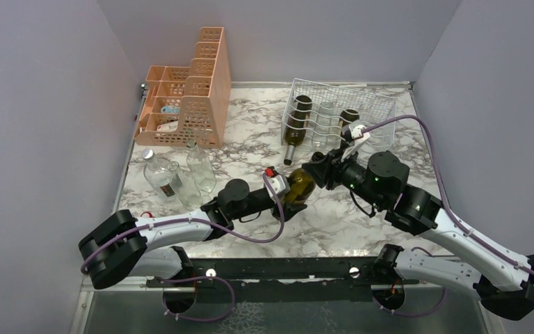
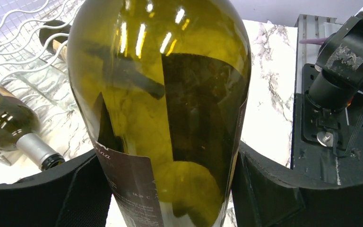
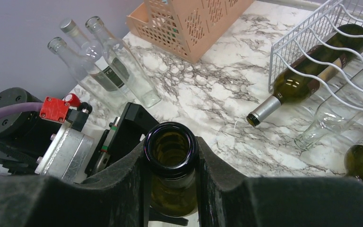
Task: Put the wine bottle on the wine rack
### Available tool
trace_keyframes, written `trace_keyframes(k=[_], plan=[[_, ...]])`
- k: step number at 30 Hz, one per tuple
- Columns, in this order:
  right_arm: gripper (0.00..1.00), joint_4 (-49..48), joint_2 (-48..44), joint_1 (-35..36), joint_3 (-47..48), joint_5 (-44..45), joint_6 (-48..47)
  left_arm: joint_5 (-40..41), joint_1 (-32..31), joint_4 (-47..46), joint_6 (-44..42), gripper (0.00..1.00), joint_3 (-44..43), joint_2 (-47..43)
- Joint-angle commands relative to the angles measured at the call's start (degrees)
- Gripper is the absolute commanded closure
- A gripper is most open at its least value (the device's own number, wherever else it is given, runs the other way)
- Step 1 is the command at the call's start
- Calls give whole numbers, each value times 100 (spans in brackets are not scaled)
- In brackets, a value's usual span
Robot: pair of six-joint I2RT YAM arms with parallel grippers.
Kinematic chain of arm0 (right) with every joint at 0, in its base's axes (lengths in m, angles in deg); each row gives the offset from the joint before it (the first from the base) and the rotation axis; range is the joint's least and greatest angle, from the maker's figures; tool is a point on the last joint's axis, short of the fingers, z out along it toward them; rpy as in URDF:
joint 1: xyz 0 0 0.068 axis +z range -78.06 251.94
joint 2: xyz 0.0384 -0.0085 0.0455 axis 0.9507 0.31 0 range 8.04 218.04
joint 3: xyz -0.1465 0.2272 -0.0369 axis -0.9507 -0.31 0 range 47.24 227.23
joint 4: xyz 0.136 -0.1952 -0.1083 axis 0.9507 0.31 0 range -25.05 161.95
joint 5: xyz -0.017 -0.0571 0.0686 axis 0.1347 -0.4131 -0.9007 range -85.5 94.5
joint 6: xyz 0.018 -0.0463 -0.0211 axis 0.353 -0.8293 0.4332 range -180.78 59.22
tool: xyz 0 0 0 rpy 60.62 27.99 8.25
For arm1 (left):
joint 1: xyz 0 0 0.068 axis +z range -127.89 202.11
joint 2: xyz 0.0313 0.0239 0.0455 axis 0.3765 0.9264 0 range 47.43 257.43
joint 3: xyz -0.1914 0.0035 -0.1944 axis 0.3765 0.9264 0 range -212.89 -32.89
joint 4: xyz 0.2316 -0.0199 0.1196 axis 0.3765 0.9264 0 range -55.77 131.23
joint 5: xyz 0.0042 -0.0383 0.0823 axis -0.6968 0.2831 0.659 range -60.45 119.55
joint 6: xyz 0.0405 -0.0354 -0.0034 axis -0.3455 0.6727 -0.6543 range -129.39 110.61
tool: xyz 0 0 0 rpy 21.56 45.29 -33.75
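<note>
The wine bottle point(image 1: 300, 186), dark olive glass with a dark label and an open mouth, hangs above the middle of the table between both arms. My right gripper point(image 1: 318, 170) is shut on its neck just under the lip point(image 3: 171, 146). My left gripper point(image 1: 288, 189) has its black fingers point(image 2: 274, 189) pressed against both sides of the wide body point(image 2: 160, 94). The wine rack point(image 1: 375, 104), white wire with wavy rows, stands at the back right. It holds two dark bottles point(image 1: 297, 122) point(image 1: 349, 118) and a clear one point(image 1: 323, 129).
A peach perforated organizer point(image 1: 188, 97) stands at the back left. Clear glass bottles point(image 1: 160, 174) point(image 1: 200, 167) stand in front of it, behind my left arm. The capped neck of a racked bottle point(image 3: 264, 111) sticks out toward the table's middle.
</note>
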Motion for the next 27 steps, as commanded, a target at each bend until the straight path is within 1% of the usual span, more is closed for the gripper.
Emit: trace_keyframes(k=[1,2,3,5,8,10,15,18,24,26,27], plan=[[77,126,-175,27,285,-376,190,-40,17,-465,-941,76,-16,-255],[65,298,-194,27,348,-395,169,-70,21,-463,-1116,81,5,-312],[56,461,-221,23,410,-426,145,-98,22,-427,-1329,85,6,-375],[46,766,-290,27,549,-516,37,-157,22,-292,-1774,90,-35,-474],[38,1259,-346,27,857,-404,8,-450,20,190,-2687,92,-189,-634],[36,1597,-352,25,1107,-284,27,-653,22,599,-3329,93,-327,-758],[34,2313,-348,28,1619,-112,59,-285,16,1566,-4556,93,-980,-700],[33,2713,-301,28,1787,-103,63,-95,22,1741,-5534,93,-1206,-560],[32,3598,-171,27,1899,-141,222,384,17,2325,-7213,94,-1822,-237],[32,3852,-136,28,1875,-177,211,520,-18,2315,-7968,95,-1887,-74],[32,3985,-113,28,1860,-112,242,725,-22,2240,-8333,95,-1962,48]])
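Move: Both hands hold the wine bottle upright, the left around its body, the right on its neck, with the bottle's middle some 11 cm below the right hand, about 3 cm to its left and 1 cm back. The wine rack's middle lies about 33 cm ahead of the left hand, 16 cm right and 12 cm lower. On the rack, the nearest racked bottle is 31 cm ahead and 2 cm right, and a clear bottle 31 cm ahead and 10 cm right. Rolling the held bottle over by some 60 degrees, the left hand keeps its grip and swings the neck back and to the right, the base forward, first almost on the spot, then going about 5 cm up and forward. The right fingers open and let go of the neck; that hand backs off about 7 cm back and right, rising and then sinking again, its wrist tipping slightly down. ##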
